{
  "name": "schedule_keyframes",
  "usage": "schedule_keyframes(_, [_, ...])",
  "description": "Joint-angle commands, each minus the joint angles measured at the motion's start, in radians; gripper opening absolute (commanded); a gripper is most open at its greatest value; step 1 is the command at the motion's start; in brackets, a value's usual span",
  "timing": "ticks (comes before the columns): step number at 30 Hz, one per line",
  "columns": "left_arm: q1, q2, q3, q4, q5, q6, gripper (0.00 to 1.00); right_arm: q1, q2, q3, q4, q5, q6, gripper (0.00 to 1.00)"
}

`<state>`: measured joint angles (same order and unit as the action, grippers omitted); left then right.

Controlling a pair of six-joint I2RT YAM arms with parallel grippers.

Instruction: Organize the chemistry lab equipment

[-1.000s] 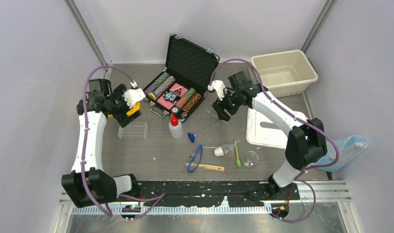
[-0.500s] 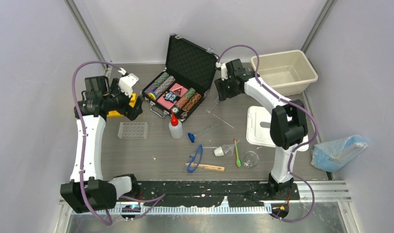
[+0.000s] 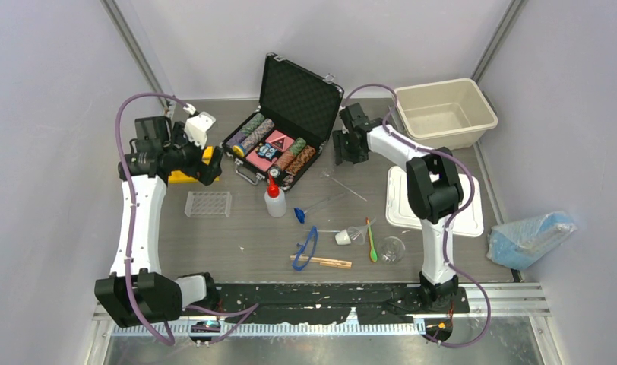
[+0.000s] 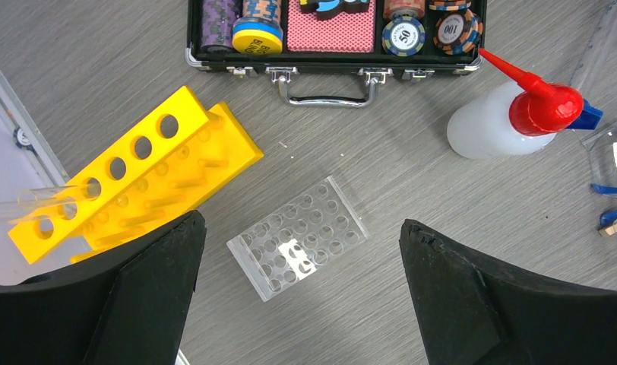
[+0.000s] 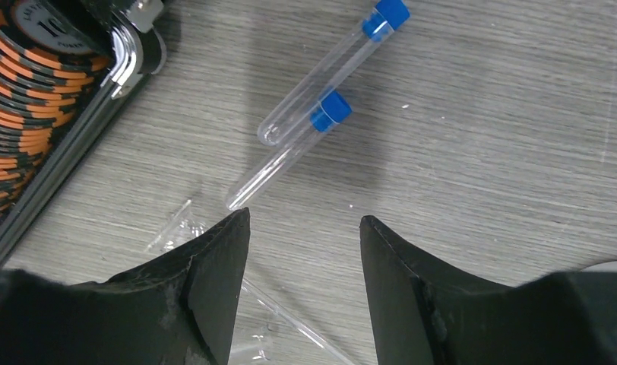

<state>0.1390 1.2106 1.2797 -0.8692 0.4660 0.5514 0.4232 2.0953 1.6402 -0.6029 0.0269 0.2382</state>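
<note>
The yellow tube rack [image 4: 138, 182] lies tilted at the table's left [image 3: 182, 176], with the clear tube rack [image 4: 298, 236] just in front of it [image 3: 208, 204]. My left gripper [image 4: 299, 220] hangs open high over both [image 3: 205, 162], holding nothing. The red-capped squeeze bottle [image 3: 274, 199] stands mid-table. Two blue-capped tubes [image 5: 332, 72] lie beside the case, just ahead of my open, empty right gripper [image 5: 304, 217] [image 3: 343, 148]. Blue goggles [image 3: 307, 247], funnel [image 3: 343, 237], wooden clamp [image 3: 321, 262] and green spatula [image 3: 371, 243] lie near the front.
The open black case of poker chips [image 3: 279, 144] sits at the back centre. A beige bin [image 3: 444, 112] stands back right, a white lid [image 3: 431, 201] in front of it, a blue bag [image 3: 529, 236] at the far right. A thin glass rod [image 5: 290, 315] lies under my right fingers.
My right arm has come down lower at the case's right side, its jaws narrowing a little. The left gripper has risen a little.
</note>
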Motion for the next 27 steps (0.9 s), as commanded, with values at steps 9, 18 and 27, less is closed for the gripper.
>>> schedule_keyframes(9, [-0.003, 0.002, 0.034, 0.003, -0.010, 0.017, 1.00, 0.051, 0.101, 0.077, 0.051, 0.156, 0.091, 0.51])
schedule_keyframes(18, [-0.003, -0.040, -0.001, -0.005, -0.025, 0.085, 1.00, 0.025, 0.032, -0.048, -0.069, 0.223, 0.095, 0.25])
schedule_keyframes(27, [-0.003, 0.005, 0.105, -0.092, -0.017, 0.017, 1.00, -0.091, -0.133, -0.164, 0.001, -0.116, -0.107, 0.05])
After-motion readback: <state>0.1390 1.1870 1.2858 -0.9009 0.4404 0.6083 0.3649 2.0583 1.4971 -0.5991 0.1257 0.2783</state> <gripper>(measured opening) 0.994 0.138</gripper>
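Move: Just ahead of the open right hand lies the nearer blue-capped test tube, about 3 cm farther out, 2 cm to the left and 4 cm below. The second capped tube is some 7 cm ahead and 1 cm left, the clear pipette about 6 cm back and 1 cm left, the white lid's middle roughly 24 cm right and 11 cm back. From the left hand, the nearer tube is about 34 cm right, 15 cm ahead and 22 cm down. Sinking about 3 cm with a small shift left and forward, the right hand brings its part-open fingers down around the nearer test tube and closes them. Already while closing it sweeps right, some 7 cm and about 3 cm back towards the white lid, staying low and ending with the tube pinched between the fingertips. ##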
